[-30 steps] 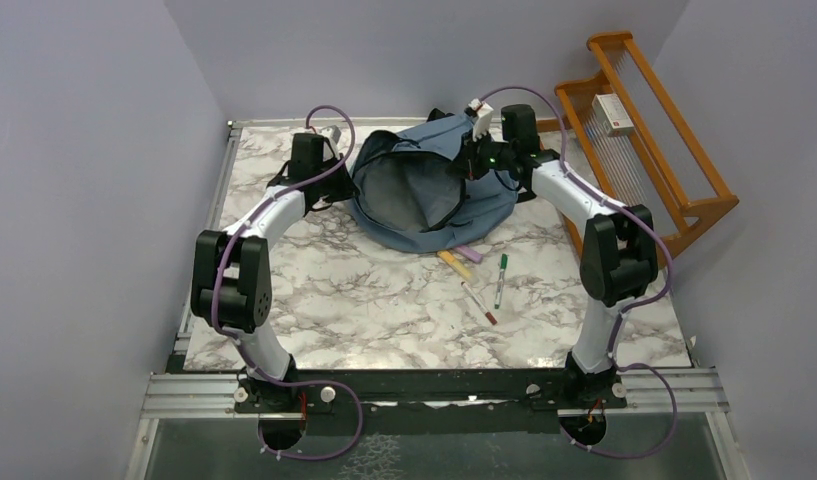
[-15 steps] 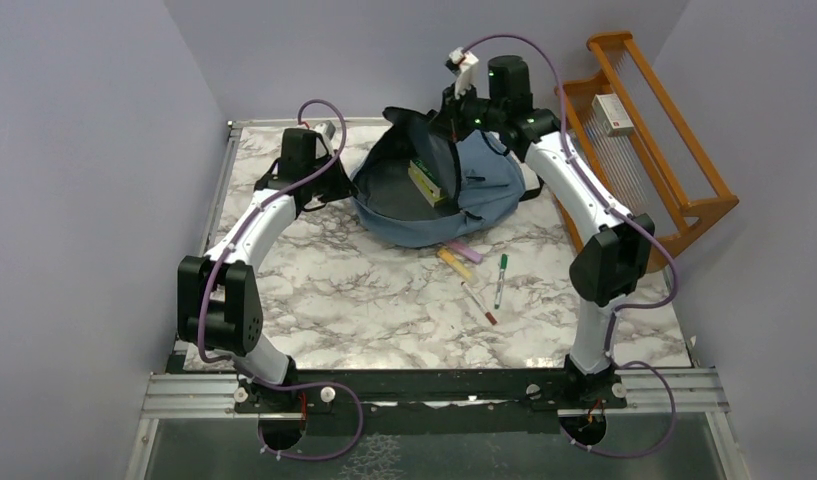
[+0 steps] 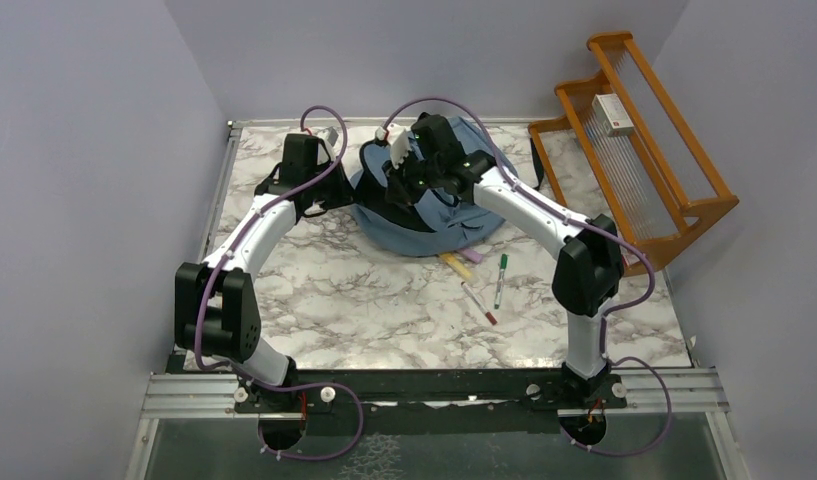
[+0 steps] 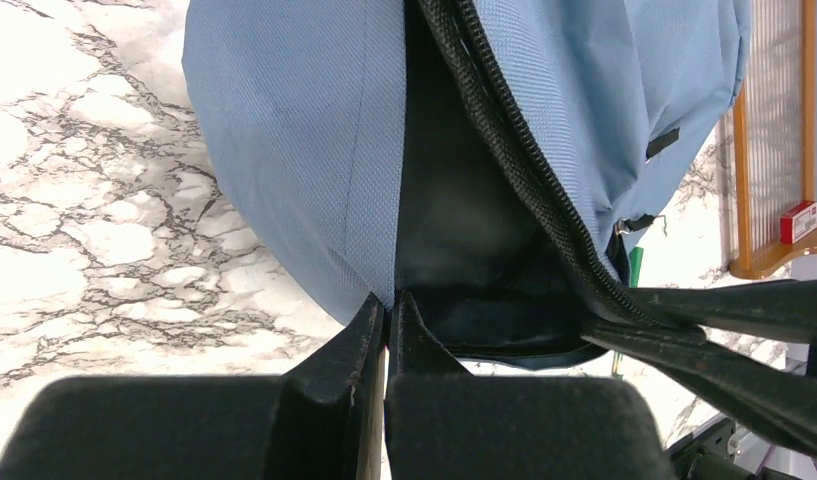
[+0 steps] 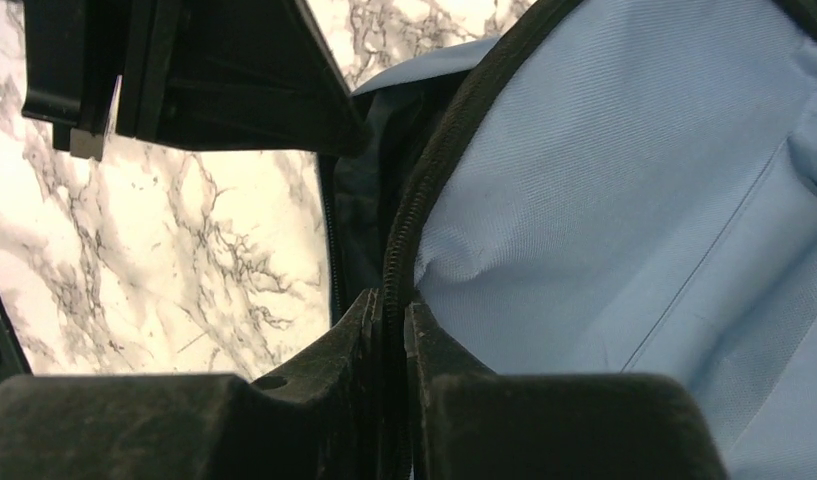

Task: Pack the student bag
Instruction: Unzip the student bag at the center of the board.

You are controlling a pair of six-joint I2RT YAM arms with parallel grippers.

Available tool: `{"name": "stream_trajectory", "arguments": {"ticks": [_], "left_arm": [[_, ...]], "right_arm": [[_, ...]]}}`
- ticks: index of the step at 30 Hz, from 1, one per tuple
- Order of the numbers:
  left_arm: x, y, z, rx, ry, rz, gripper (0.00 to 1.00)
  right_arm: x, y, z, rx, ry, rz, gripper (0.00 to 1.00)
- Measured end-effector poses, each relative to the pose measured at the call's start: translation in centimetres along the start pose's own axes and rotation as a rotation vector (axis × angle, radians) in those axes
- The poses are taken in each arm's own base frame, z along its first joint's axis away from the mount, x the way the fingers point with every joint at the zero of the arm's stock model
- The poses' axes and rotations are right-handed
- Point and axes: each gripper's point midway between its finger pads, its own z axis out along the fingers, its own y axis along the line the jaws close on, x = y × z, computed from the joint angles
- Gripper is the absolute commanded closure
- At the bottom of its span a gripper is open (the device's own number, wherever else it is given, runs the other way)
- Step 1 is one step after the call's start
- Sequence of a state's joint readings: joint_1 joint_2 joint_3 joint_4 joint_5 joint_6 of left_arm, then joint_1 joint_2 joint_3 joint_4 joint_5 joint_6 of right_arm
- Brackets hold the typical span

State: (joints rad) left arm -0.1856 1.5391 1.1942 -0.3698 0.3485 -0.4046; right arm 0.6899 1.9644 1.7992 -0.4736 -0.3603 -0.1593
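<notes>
The student bag (image 3: 439, 228), slate-blue with a dark zip, lies at the back middle of the marble table. My left gripper (image 3: 346, 196) is at its left rim. In the left wrist view it (image 4: 388, 300) is shut on the blue fabric edge of the bag (image 4: 304, 130), beside the dark lining. My right gripper (image 3: 394, 190) reaches over the bag from the right. In the right wrist view it (image 5: 394, 305) is shut on the bag's black zip edge (image 5: 424, 180), and the blue panel (image 5: 604, 200) lies to the right of it. The bag's inside is hidden.
A yellow highlighter (image 3: 454, 264), a purple one (image 3: 470, 253), a green marker (image 3: 501, 280) and a red-tipped pen (image 3: 479, 303) lie on the table in front of the bag. A wooden rack (image 3: 639, 140) holding a small box (image 3: 613, 113) stands at the back right.
My right gripper has swung left across the bag, carrying the zip edge and flap with it over the opening. The box seen inside is now covered. The left arm has barely moved.
</notes>
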Motion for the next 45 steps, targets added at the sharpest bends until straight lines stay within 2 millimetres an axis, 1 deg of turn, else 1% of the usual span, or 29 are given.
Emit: {"name": "stream_trajectory", "arguments": {"ticks": [3,5,7,10,12,14,16,19,21,23,26,27,29,31,33,34,36,38,40,42,45], "left_arm": [[0.1,0.0,0.0,-0.002,0.003,0.000,1.00],[0.1,0.1,0.0,-0.003,0.003,0.000,1.00],[0.1,0.1,0.0,-0.004,0.003,0.001,1.00],[0.1,0.2,0.1,-0.006,0.006,0.005,1.00],[0.2,0.4,0.2,-0.011,0.008,0.009,1.00],[0.2,0.7,0.4,-0.025,0.008,0.019,1.00],[0.2,1.1,0.5,-0.040,0.007,0.030,0.97],[0.1,1.5,0.5,-0.058,-0.001,0.053,0.91],[0.0,1.7,0.5,-0.067,-0.003,0.065,0.89],[0.0,1.9,0.5,-0.075,-0.005,0.082,0.86],[0.0,2.2,0.6,-0.082,-0.003,0.097,0.84],[0.0,2.2,0.6,-0.082,-0.002,0.100,0.84],[-0.1,2.2,0.7,-0.081,-0.004,0.107,0.84],[-0.3,2.2,0.7,-0.079,-0.011,0.116,0.83],[-0.4,2.1,0.7,-0.077,-0.016,0.126,0.82],[-0.5,2.1,0.7,-0.076,-0.017,0.130,0.81],[-0.5,2.2,0.7,-0.078,-0.018,0.139,0.74],[-0.6,2.2,0.6,-0.081,-0.020,0.148,0.66],[-0.7,2.2,0.4,-0.085,-0.027,0.160,0.61],[-1.1,1.9,0.0,-0.087,-0.045,0.179,0.58],[-2.1,1.1,-1.1,-0.096,-0.094,0.232,0.55]], "right_arm": [[0.5,0.8,0.4,-0.023,0.010,-0.002,0.62],[0.7,1.3,0.5,-0.042,0.008,-0.003,0.55],[1.2,1.6,0.5,-0.052,0.006,-0.002,0.52],[2.5,2.1,-0.2,-0.054,0.014,0.011,0.50],[3.2,2.2,-1.1,-0.025,0.008,0.026,0.48],[3.5,1.9,-2.5,0.035,-0.013,0.055,0.46],[4.0,0.9,-4.4,0.140,-0.042,0.102,0.46],[5.0,-1.1,-7.3,0.312,-0.090,0.215,0.45],[6.2,-3.2,-9.0,0.414,-0.116,0.314,0.45],[8.3,-6.1,-10.7,0.515,-0.127,0.444,0.43],[12.5,-10.2,-12.8,0.650,-0.123,0.624,0.42],[14.0,-11.3,-13.5,0.693,-0.118,0.683,0.42],[16.5,-12.7,-14.4,0.749,-0.108,0.780,0.40],[18.2,-13.4,-15.0,0.782,-0.112,0.867,0.39],[19.6,-13.8,-15.3,0.804,-0.117,0.936,0.39],[20.0,-14.0,-15.4,0.809,-0.121,0.962,0.39],[20.7,-14.1,-15.5,0.812,-0.134,1.012,0.37],[21.1,-14.0,-15.1,0.796,-0.155,1.051,0.35],[21.4,-13.8,-14.8,0.774,-0.175,1.094,0.34],[21.3,-13.7,-14.4,0.745,-0.199,1.127,0.33],[20.5,-13.8,-13.9,0.702,-0.249,1.167,0.32]]}}
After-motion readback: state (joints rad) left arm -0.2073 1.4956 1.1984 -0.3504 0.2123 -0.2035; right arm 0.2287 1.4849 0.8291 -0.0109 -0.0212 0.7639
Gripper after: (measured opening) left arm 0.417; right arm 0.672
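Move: The flap's zipper edge is between the right fingers, and the bag's left rim is pinched in the left ones, some 10 cm to the right hand's left, level fore and aft and 2 cm lower. From the right hand, the bag's near right corner lies about 25 cm right, 1 cm back and 15 cm below. The purple marker is about 18 cm right, 7 cm back and 17 cm below. The flap edge is 10 cm right of the left hand. The flap's zipper edge is let go by the right hand, which opens while drawing back about 4 cm, then swings some 25 cm right over the bag towards its near right corner, ending 10 cm lower and turned about 70 degrees clockwise. The left hand keeps its pinch at first, then opens off the rim, edging 2 cm left and dipping slightly before starting to rise. ##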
